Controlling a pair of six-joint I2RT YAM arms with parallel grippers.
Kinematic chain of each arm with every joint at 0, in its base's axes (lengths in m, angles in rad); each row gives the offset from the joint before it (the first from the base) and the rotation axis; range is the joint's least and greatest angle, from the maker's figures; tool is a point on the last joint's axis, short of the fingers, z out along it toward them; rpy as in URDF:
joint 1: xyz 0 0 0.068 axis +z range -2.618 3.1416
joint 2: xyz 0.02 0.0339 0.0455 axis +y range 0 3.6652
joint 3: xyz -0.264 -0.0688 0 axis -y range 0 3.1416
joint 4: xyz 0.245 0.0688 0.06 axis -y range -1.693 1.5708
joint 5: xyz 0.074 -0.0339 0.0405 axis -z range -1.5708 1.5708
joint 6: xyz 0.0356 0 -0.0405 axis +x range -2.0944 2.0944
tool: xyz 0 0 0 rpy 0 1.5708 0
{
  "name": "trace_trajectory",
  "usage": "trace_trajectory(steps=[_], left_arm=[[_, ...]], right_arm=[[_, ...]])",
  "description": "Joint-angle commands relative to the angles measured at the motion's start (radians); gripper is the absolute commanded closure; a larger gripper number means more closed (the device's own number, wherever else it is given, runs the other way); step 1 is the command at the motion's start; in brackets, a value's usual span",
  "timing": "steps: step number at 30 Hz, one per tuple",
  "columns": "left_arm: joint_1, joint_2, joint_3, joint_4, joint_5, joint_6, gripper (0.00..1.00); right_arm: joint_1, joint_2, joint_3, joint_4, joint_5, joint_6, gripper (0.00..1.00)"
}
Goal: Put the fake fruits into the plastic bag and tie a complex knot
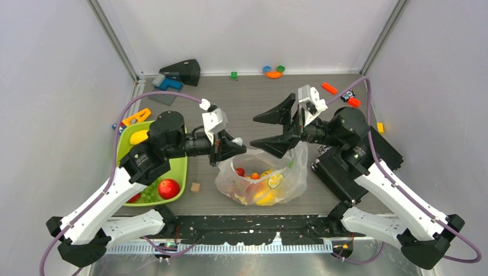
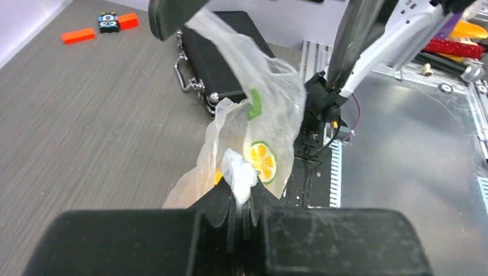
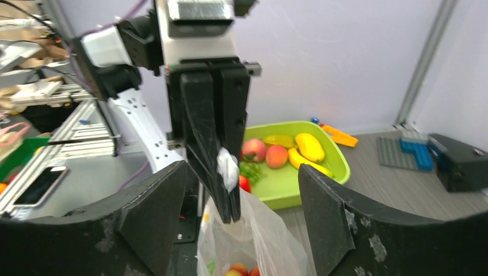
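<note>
The plastic bag (image 1: 262, 178) stands on the table between the arms, with several fake fruits in it, among them a small round red one. My left gripper (image 1: 233, 148) is shut on a bunched handle of the bag (image 2: 239, 175) and holds it up; it also shows in the right wrist view (image 3: 228, 167). My right gripper (image 1: 253, 131) is open wide over the bag's mouth (image 3: 247, 230), the left gripper's tips just short of its fingers (image 3: 336, 213). The bag's far side reaches up to one right finger (image 2: 172, 14). More fruits lie in the lime-green tray (image 1: 178, 169).
The tray (image 3: 334, 167) holds an apple (image 1: 168, 188), grapes (image 1: 151, 192), a yellow fruit (image 1: 139, 137), peaches (image 3: 277, 155) and bananas (image 3: 309, 146). A black case (image 1: 342, 169) lies under the right arm. Toy bricks (image 1: 273, 71) and a black box (image 1: 183, 72) sit at the back.
</note>
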Motion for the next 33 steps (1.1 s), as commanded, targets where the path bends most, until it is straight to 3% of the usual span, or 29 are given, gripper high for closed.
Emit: trace_trajectory(steps=[1,9,28,30,33], left_arm=[[0.005,-0.019,0.057,-0.034,0.115,0.069,1.00],[0.005,-0.001,0.062,-0.039,0.201,0.073,1.00],[0.005,0.021,0.058,-0.030,0.228,0.059,1.00],[0.005,0.023,0.058,-0.027,0.229,0.056,1.00],[0.004,0.023,0.055,-0.024,0.221,0.054,1.00]], right_arm=[[0.007,0.045,0.085,0.008,-0.151,0.053,0.24],[0.065,0.117,0.133,-0.036,-0.272,0.003,0.34],[0.087,0.143,0.123,-0.021,-0.274,0.008,0.66],[0.089,0.140,0.123,-0.028,-0.273,0.002,0.71],[0.091,0.135,0.121,-0.033,-0.268,-0.004,0.89]])
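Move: The white twisted end of the bag, poking out of my shut left fingertips about 1 cm to the right of my left hand and 2 above it, is what my right hand goes for: about 5 cm to its left, 1 back and 2 lower. The fruit in the bag lies some 30 cm below my right hand, 2 back and 2 to the right. The bag's other side strip rises roughly 12 cm right, 2 back and 8 below. I bring my open right hand in over the bag, about 4 cm back and nearly as far left, rising a touch before sinking, and turn it some 20 degrees counter-clockwise so its fingers meet my left ones. They close almost shut around the white end. My left hand keeps its pinch while it draws 3.5 cm back and turns slightly clockwise. ##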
